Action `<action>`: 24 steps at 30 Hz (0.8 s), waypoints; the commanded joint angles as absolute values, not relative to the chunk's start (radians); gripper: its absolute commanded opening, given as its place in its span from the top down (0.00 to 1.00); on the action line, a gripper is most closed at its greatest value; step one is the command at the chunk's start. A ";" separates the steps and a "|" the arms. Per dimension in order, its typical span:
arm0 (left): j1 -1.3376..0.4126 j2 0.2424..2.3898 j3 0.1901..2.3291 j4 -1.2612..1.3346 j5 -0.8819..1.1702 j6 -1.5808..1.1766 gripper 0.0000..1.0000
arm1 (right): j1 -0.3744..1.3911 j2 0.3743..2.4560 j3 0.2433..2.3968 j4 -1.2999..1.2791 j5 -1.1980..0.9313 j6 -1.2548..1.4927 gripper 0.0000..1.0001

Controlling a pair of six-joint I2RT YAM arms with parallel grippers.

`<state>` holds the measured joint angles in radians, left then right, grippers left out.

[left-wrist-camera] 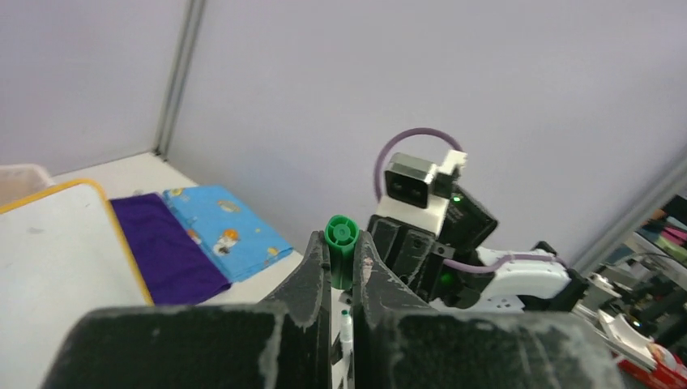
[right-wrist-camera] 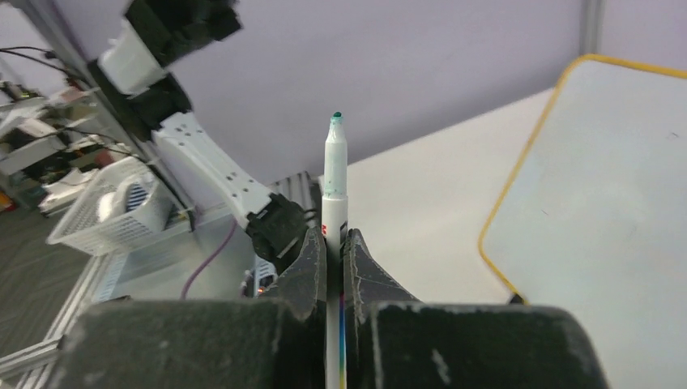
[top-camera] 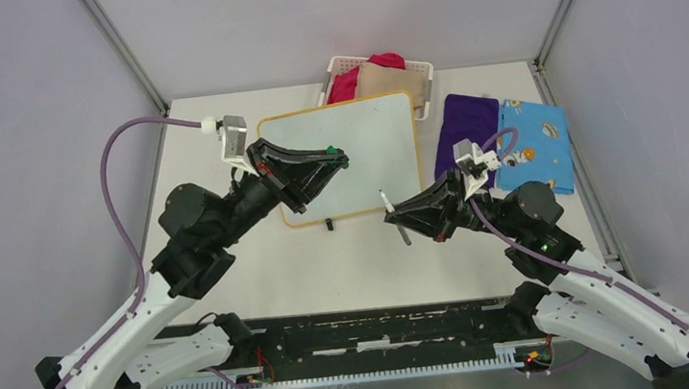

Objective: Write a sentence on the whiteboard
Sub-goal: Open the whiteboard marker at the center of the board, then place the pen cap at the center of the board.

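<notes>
The whiteboard [top-camera: 355,150], white with a thin yellow frame, stands tilted at the table's middle back, and its surface is blank; no sentence shows on it. Over its left part my left gripper [top-camera: 341,160] is shut on a green marker cap [left-wrist-camera: 341,245], whose round end points out between the fingers. My right gripper [top-camera: 395,213] hovers just off the board's near right corner. It is shut on a white marker [right-wrist-camera: 334,203], uncapped, with its green tip [right-wrist-camera: 336,116] pointing up. The board's yellow edge [right-wrist-camera: 518,186] lies to the right of that marker.
A white slotted basket [top-camera: 377,80] with red and tan cloths stands behind the board. A purple cloth [top-camera: 465,134] and a blue patterned cloth [top-camera: 534,146] lie at the right. A small black foot [top-camera: 329,223] sticks out at the board's near edge.
</notes>
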<state>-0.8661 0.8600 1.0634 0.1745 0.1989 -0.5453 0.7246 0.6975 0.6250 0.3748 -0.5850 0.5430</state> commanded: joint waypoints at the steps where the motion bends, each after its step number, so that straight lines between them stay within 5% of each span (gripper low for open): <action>1: -0.865 0.817 1.112 -0.025 -0.030 -0.403 0.98 | 0.723 0.654 0.705 0.141 -0.380 0.363 1.00; 7: -0.865 0.742 1.125 -0.460 -0.512 -0.324 0.98 | 0.724 0.634 0.725 -0.174 -0.012 0.197 1.00; 13: -0.862 0.781 1.079 -0.784 -0.750 -0.417 0.98 | 0.724 0.619 0.630 -0.190 0.126 0.176 1.00; 18: -0.737 0.859 1.026 -0.820 -0.706 -0.451 0.98 | 0.723 0.623 0.611 -0.170 0.127 0.174 1.00; 24: -0.289 0.996 1.000 -0.724 -0.299 -0.398 0.98 | 0.723 0.616 0.613 -0.161 0.108 0.167 1.00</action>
<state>-0.4625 0.9401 1.0019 -0.7700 -0.4950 -0.4091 0.7246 0.6319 0.5987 -0.2028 0.0879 0.1844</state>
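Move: The whiteboard's middle lies about 32 cm ahead of the right hand, 9 cm to its left and 30 cm lower; the purple cloth is some 37 cm ahead and 28 cm to that hand's right. From the left hand, the board's middle is roughly 28 cm ahead, 2 cm left and 43 cm below, its left black clip about 10 cm ahead and 7 cm left. The uncapped marker is about 4 cm behind the left hand, 7 cm right and 12 cm below. The green cap, still pinched in the left fingers, is carried down about 26 cm, 22 cm left and 10 cm forward, away from the marker to above the table left of the board, the hand swinging counter-clockwise to point forward and down. The uncapped marker stays gripped as the right hand sinks about 13 cm, going forward and right towards the board and turning clockwise some 40 degrees; it stops near the end. ##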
